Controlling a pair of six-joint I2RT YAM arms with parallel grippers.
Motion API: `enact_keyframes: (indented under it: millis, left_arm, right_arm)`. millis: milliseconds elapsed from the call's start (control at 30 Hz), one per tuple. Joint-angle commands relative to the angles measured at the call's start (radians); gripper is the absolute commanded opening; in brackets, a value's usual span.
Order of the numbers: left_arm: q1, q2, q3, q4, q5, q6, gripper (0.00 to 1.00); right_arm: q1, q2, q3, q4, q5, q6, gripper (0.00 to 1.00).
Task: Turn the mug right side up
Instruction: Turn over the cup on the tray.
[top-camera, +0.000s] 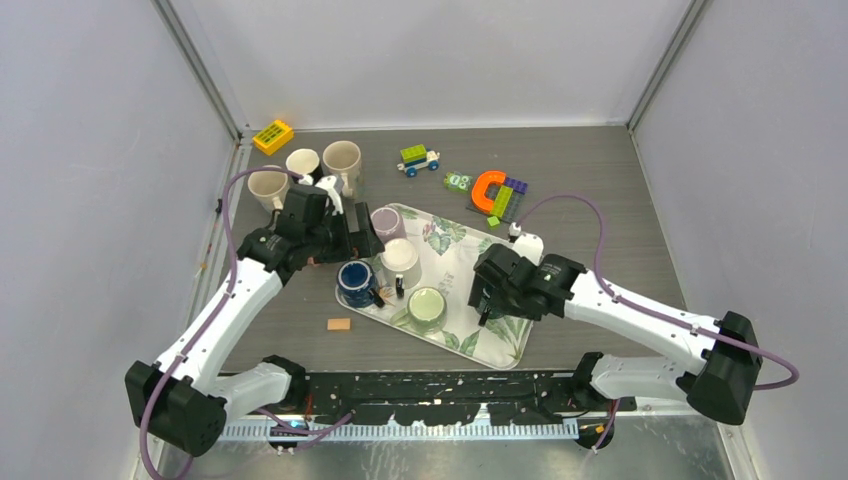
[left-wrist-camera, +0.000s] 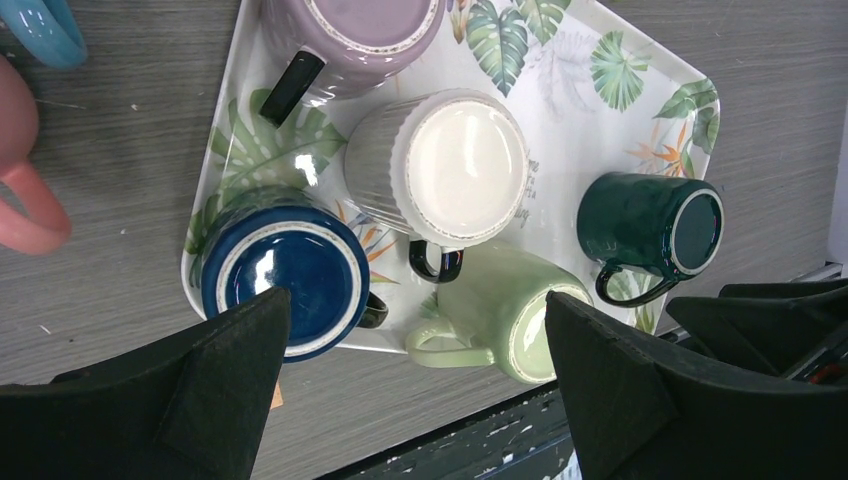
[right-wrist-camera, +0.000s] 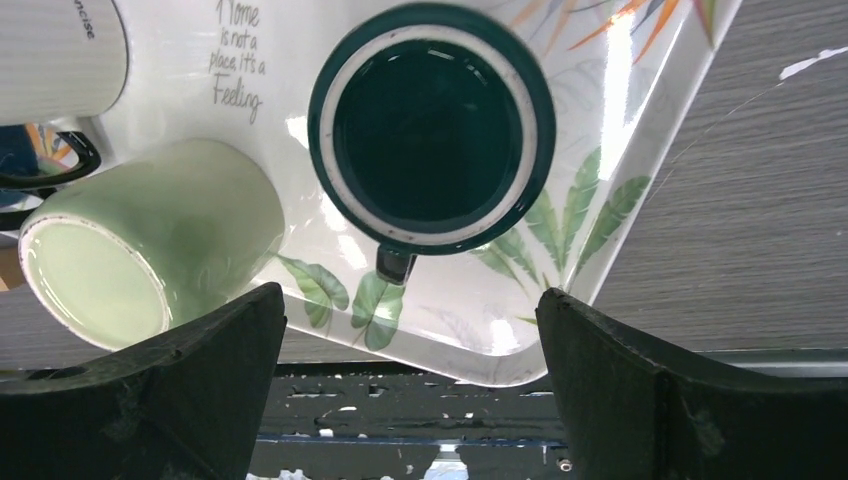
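Several mugs stand upside down on a leaf-print tray (top-camera: 468, 248): purple (top-camera: 388, 222), white (top-camera: 400, 257), dark blue (top-camera: 355, 277) and light green (top-camera: 427, 305). In the left wrist view the dark blue mug (left-wrist-camera: 285, 265), white mug (left-wrist-camera: 455, 160), light green mug (left-wrist-camera: 500, 315) and a dark green mug (left-wrist-camera: 650, 225) all show their bases. My left gripper (top-camera: 355, 237) hangs open above the tray's left side, nothing between its fingers. My right gripper (top-camera: 490, 297) is open over the dark green mug (right-wrist-camera: 432, 125), which it hides from the top camera. The light green mug (right-wrist-camera: 150, 250) sits to its left.
Three cream mugs (top-camera: 303, 162) stand upright at the back left beside a yellow block (top-camera: 273, 136). A toy car (top-camera: 419, 159) and an orange horseshoe with bricks (top-camera: 492, 190) lie behind the tray. A small tan block (top-camera: 339, 324) rests near the tray's front left corner.
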Motion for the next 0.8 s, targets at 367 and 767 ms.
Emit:
enact_keyframes:
  millis: [367,767]
  left_arm:
    - [-0.003,-0.021,0.049,0.016,0.036,0.008,1.00]
    - [-0.001,-0.046,0.049,0.060,0.184,-0.070,1.00]
  right_arm:
    - [0.038,0.117,-0.067,0.170,0.072,0.152,0.93]
    - [-0.049,0.059,-0.145,0.210,0.070,0.086,0.69]
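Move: The dark green mug, standing upside down on the tray, is about 5 cm ahead of the right hand, straight in line, its middle some 6 cm below. The light green mug lies roughly 12 cm to the hand's left, level with it fore and aft; the white mug is about 17 cm left and 9 cm ahead, all at much the same height. From the left hand the dark green mug is about 24 cm right, 9 cm back and 14 cm below. Both right fingertips come up against the near flanks of the upturned dark green mug, one on each side, as the open gripper sinks about 5 cm, easing 1–2 cm forward. The hand sways left and returns, turns slightly clockwise, and its fingers close by about a quarter. Late on, the empty, open left hand draws some 2 cm right, up and back. ##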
